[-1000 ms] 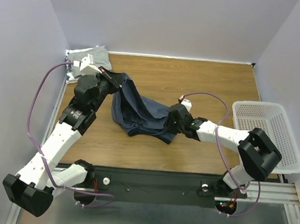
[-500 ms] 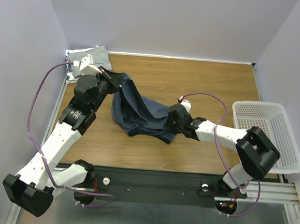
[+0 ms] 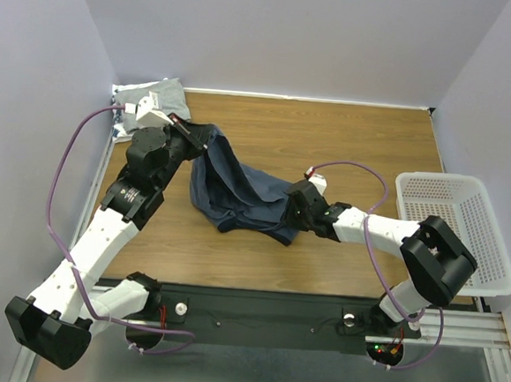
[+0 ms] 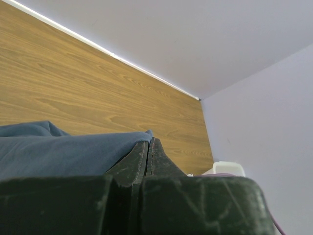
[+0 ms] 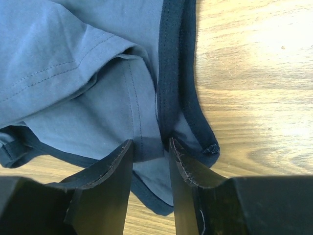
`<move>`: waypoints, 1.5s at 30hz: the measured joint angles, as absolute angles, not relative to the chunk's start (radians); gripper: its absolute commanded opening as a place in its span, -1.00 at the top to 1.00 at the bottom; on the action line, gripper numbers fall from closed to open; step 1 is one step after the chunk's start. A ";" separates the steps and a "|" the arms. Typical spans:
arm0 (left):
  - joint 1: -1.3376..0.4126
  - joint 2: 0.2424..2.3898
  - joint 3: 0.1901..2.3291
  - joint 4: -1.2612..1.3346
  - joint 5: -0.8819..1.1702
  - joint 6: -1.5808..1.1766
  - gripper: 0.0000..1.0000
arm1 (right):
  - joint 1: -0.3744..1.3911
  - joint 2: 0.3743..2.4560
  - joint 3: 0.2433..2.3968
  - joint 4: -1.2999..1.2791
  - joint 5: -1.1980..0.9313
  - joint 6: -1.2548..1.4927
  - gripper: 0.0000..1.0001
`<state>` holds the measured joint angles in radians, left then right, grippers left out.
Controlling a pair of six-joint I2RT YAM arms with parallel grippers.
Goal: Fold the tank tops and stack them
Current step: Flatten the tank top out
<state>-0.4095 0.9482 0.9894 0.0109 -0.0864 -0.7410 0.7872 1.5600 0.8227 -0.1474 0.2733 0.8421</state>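
Note:
The slate-blue tank top (image 3: 238, 190) lies crumpled mid-table, with its upper left edge lifted off the wood. My left gripper (image 3: 203, 139) is shut on that raised edge. In the left wrist view the blue cloth (image 4: 63, 152) hangs from the closed left gripper (image 4: 149, 142). My right gripper (image 3: 291, 213) is low over the top's lower right corner. In the right wrist view my right gripper (image 5: 150, 144) is open, its fingertips straddling blue fabric (image 5: 98, 73) beside the dark trim (image 5: 171, 73). A light grey tank top (image 3: 164, 94) lies folded on a stack in the back left corner.
A white mesh basket (image 3: 455, 182) stands at the table's right edge. The left arm's purple cable (image 3: 68, 154) loops along the left wall. The right arm's cable (image 3: 363, 168) arcs above its wrist. Walls close in the table on three sides.
The right gripper's jaws have narrowed a little over the cloth, and its wrist has shifted slightly. The left arm and the lifted edge have stayed put.

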 measured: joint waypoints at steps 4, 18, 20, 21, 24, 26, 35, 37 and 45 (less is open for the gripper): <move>-0.408 0.952 0.989 0.011 -0.086 -0.741 1.00 | 0.787 1.560 0.822 -0.146 0.273 0.843 0.19; -0.404 0.953 0.989 0.012 -0.086 -0.741 1.00 | 0.787 1.560 0.822 -0.146 0.273 0.847 0.79; -0.404 0.953 0.989 0.012 -0.086 -0.741 1.00 | 0.787 1.560 0.822 -0.145 0.273 0.846 0.90; -0.404 0.953 0.989 0.012 -0.086 -0.741 1.00 | 0.787 1.559 0.822 -0.146 0.273 0.845 0.97; -0.403 0.953 0.989 0.011 -0.087 -0.740 1.00 | 0.787 1.542 0.822 -0.149 0.274 0.841 0.99; -0.398 0.953 0.990 0.010 -0.087 -0.738 1.00 | 0.787 1.509 0.822 -0.155 0.274 0.836 0.99; -0.354 0.952 1.044 -0.013 -0.087 -0.718 1.00 | 0.787 1.291 0.890 -0.237 0.335 0.788 0.99; -0.338 0.951 1.071 -0.023 -0.087 -0.712 1.00 | 0.786 1.267 0.944 -0.286 0.367 0.761 0.99; -0.258 0.966 1.285 -0.079 -0.083 -0.686 1.00 | 0.701 1.242 1.287 -0.411 0.504 0.577 0.99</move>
<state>-0.2584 0.9661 1.2854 -0.0788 -0.0830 -0.6865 0.7010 1.2423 1.2873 -0.4107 0.5041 0.5774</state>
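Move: The tank top's loose stitched flap lies right between the right hand's open fingertips, about 1 cm below the hand point. The tank top's dark hem corner, still on the table, is some 5 cm back towards the base. The laundry basket's middle is about 41 cm to the right, level fore and aft; the folded stack is some 23 cm ahead and 34 cm left. From the left hand, that flap is about 17 cm right, 6 cm back and 35 cm lower. The tank top's loose flap is pinched as the right fingers close from nearly half open to shut, the hand staying put; then the right hand lifts it some 27 cm off the table, ever faster, drifting a little forward and right late on, while its fingertips tilt up about 30 degrees. The left hand keeps its grip on the other end, rising about 11 cm and moving some 6 cm left near the end. ##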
